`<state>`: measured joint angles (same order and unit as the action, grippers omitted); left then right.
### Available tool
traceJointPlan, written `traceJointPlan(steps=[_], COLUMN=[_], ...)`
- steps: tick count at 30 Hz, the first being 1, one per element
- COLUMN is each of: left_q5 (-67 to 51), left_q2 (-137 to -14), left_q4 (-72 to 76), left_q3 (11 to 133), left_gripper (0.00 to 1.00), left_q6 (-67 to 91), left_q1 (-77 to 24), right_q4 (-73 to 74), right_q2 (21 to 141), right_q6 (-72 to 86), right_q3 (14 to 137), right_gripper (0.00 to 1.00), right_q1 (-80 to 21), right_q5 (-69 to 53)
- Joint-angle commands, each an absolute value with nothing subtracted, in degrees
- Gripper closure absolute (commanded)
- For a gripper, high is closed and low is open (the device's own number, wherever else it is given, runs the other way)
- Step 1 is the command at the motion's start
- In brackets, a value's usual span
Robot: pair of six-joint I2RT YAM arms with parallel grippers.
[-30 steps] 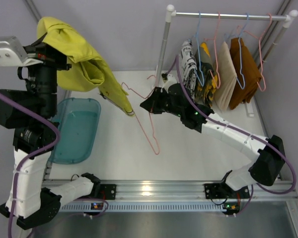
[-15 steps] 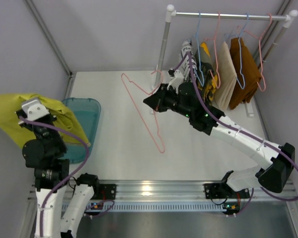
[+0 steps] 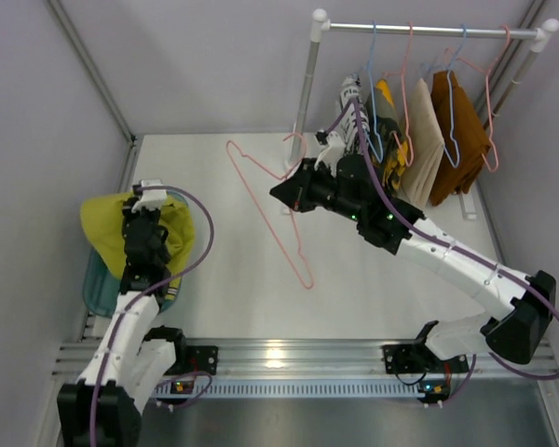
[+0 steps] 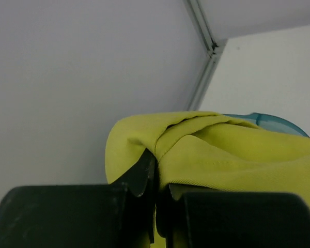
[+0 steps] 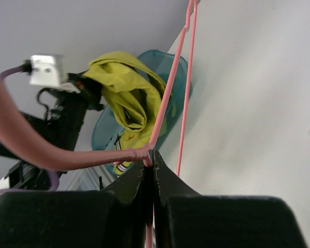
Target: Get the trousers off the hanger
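The yellow-green trousers (image 3: 112,223) hang bunched over the teal tub (image 3: 98,289) at the left, off the hanger. My left gripper (image 3: 147,207) is shut on a fold of them (image 4: 217,150). The thin pink hanger (image 3: 270,214) is bare and held above the table. My right gripper (image 3: 281,194) is shut on its wire near the neck (image 5: 168,98). The right wrist view shows the trousers (image 5: 132,101) over the tub (image 5: 170,62), with a striped waistband edge at the tub's near end.
A clothes rail (image 3: 429,30) at the back right carries blue and pink hangers with a mustard-and-black patterned garment (image 3: 384,140), a beige one (image 3: 424,140) and a brown one (image 3: 458,130). Walls close in on the left and the back.
My left arm has swung the trousers from high at the back left down over the teal tub. The hanger, now bare, has stayed in my right gripper and shifted slightly.
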<state>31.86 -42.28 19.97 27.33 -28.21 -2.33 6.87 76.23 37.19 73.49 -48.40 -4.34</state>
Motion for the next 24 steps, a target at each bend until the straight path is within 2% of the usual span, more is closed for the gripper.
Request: traceJointPlan(steps=[1,4,7,8,10,13,14,15,20,24], left_q5=[25.5,20.3,17.5,16.1,10.9,7.3,6.8,6.2,-3.7,-6.7], left_q2=[-50.8,-58.8,-64.2,-65.8,-66.4,-63.8,-63.1,-62.1,-55.1,-53.9], left_q4=[34.3,28.4,17.1,13.2,2.8,-6.2,-8.2,-11.7,-21.4,-29.8], left_q3=[31.9,37.7,42.8,44.0,45.4,45.0,45.0,45.3,52.4,70.3], left_gripper=[1.0,1.0,0.88,0.79,0.72,0.45,0.17,0.01,0.01,0.01], left_q6=[-25.0,-18.0,-10.4,-8.2,-4.6,-0.4,-0.3,-0.2,1.8,0.4], left_q1=[-1.2,-0.4,2.4,3.5,4.8,6.0,6.0,6.1,6.2,6.3], right_q4=[6.5,7.4,9.0,10.1,11.2,13.9,14.6,15.7,19.9,24.8], right_q2=[72.3,70.3,67.6,66.7,63.8,60.0,59.1,57.5,53.6,50.5], right_q6=[35.4,34.7,33.6,33.2,31.5,29.2,28.6,28.0,26.7,26.7], right_q3=[76.4,76.6,77.1,77.1,77.0,76.6,76.4,76.4,76.7,77.3], right_gripper=[1.0,1.0,1.0,1.0,1.0,1.0,1.0,1.0,1.0,1.0], right_q1=[-46.3,-45.5,-45.1,-45.0,-44.9,-44.7,-44.7,-44.6,-42.6,-40.6], right_q5=[-4.7,-4.1,-3.3,-3.2,-2.4,-1.0,-0.5,-0.4,3.3,5.4])
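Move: The yellow-green trousers, off their hanger, are in the left hand's grip and spread over the teal basin, whose middle lies some 3 cm ahead of that hand, 3 cm to its left and roughly 22 cm below. The bare pink hanger is about 36 cm to its right, level fore and aft. For the right hand, still holding that hanger, the rack bar's middle is some 32 cm ahead, 27 cm right and 25 cm up; the patterned black-and-white trousers hang 30 cm ahead, 14 cm right, slightly higher. The trousers are swung forward about 8 cm and lowered over the basin by the left hand, which lets go as its fingers open wide; it then draws back, sinks a little more, shifts right and finally rises, rolling left side down some 30 degrees while tipping down. Meanwhile the pinched hanger is carried about 14 cm right and 10 cm up by the right hand, in front of the rack, turning clockwise and tipping up. ##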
